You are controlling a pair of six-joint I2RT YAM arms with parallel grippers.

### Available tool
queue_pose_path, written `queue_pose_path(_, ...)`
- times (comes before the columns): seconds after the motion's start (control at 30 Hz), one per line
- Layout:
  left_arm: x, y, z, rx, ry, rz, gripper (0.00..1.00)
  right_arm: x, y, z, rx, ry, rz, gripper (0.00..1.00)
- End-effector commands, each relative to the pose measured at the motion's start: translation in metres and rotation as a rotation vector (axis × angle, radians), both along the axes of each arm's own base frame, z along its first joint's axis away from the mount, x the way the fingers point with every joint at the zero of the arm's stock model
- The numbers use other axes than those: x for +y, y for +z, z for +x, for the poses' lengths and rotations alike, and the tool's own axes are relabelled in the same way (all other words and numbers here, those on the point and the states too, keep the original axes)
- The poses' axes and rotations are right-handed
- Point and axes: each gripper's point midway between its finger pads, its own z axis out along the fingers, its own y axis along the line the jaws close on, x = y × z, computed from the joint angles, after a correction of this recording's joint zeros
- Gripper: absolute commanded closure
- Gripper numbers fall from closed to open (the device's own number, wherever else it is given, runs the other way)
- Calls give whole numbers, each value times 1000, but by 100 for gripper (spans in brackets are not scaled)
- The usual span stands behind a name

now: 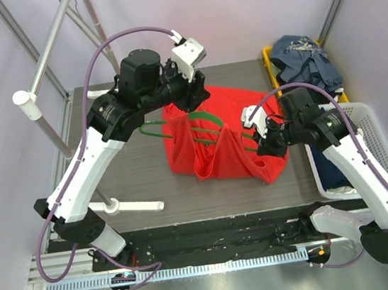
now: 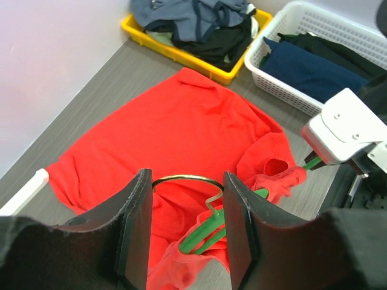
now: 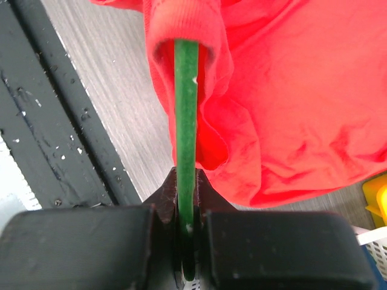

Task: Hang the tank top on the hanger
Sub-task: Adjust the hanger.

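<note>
The red tank top [image 1: 225, 137] lies bunched at the table's middle, partly pulled over the green hanger [image 1: 205, 120]. In the left wrist view my left gripper [image 2: 188, 181] has its jaws set against both sides of the hanger's metal hook [image 2: 187, 177], with the green neck [image 2: 211, 229] below and the tank top [image 2: 175, 127] spread beyond. My left gripper [image 1: 194, 99] hovers over the garment's far left part. My right gripper [image 1: 263, 140] is shut on the hanger's green bar [image 3: 185, 109], which runs into a red hem of the tank top [image 3: 290, 90]; its jaws [image 3: 186, 181] pinch the bar tightly.
A yellow tray [image 1: 269, 60] of dark clothes sits at the back right. Beside it at the right edge is a white basket [image 1: 379, 136] holding navy fabric. A metal rack pole [image 1: 49, 53] and its white foot [image 1: 134, 206] stand at left. A black rail [image 1: 214, 242] runs along the near edge.
</note>
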Motion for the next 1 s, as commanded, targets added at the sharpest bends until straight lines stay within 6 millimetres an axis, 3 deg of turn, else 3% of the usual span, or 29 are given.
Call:
queue_pose_path(0.0, 26, 12, 12, 1, 177, -35, 97, 13, 36, 24, -156, -14, 99, 99)
queue_pose_path(0.23, 37, 13, 16, 41, 275, -68, 93, 14, 35, 28, -148, -25, 98, 99)
queue_pose_path(0.43, 37, 13, 14, 58, 278, -79, 73, 15, 36, 28, -140, -23, 99, 99)
queue_pose_path(0.63, 38, 15, 14, 49, 276, -82, 42, 17, 37, 25, -134, 0, 108, 99)
queue_pose_path(0.87, 40, 22, 13, 21, 272, -83, 28, 20, 41, 17, -133, 34, 121, 99)
queue_pose_path(0.97, 46, 39, 15, -34, 281, -93, 21, 20, 40, 16, -131, 41, 120, 99)
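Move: The hanger's metal hook already sits between the left fingertips, with the green neck about 4 cm back, 1 cm to the right and 4 cm below them. The tank top's left shoulder, over the hanger, is some 3 cm back, 6 cm left and 12 cm below. From the right hand, which already pinches the hanger's right arm, the hook is roughly 10 cm ahead, 14 cm left and 18 cm up. The hanger's hook, spanning the left fingers, is carried left and forward some 3 cm while that hand turns about 15 degrees counter-clockwise; the left fingers then spread clearly wider and release their hold on it. The right hand keeps its pinch on the hanger's right arm, easing only about a centimetre forward. ##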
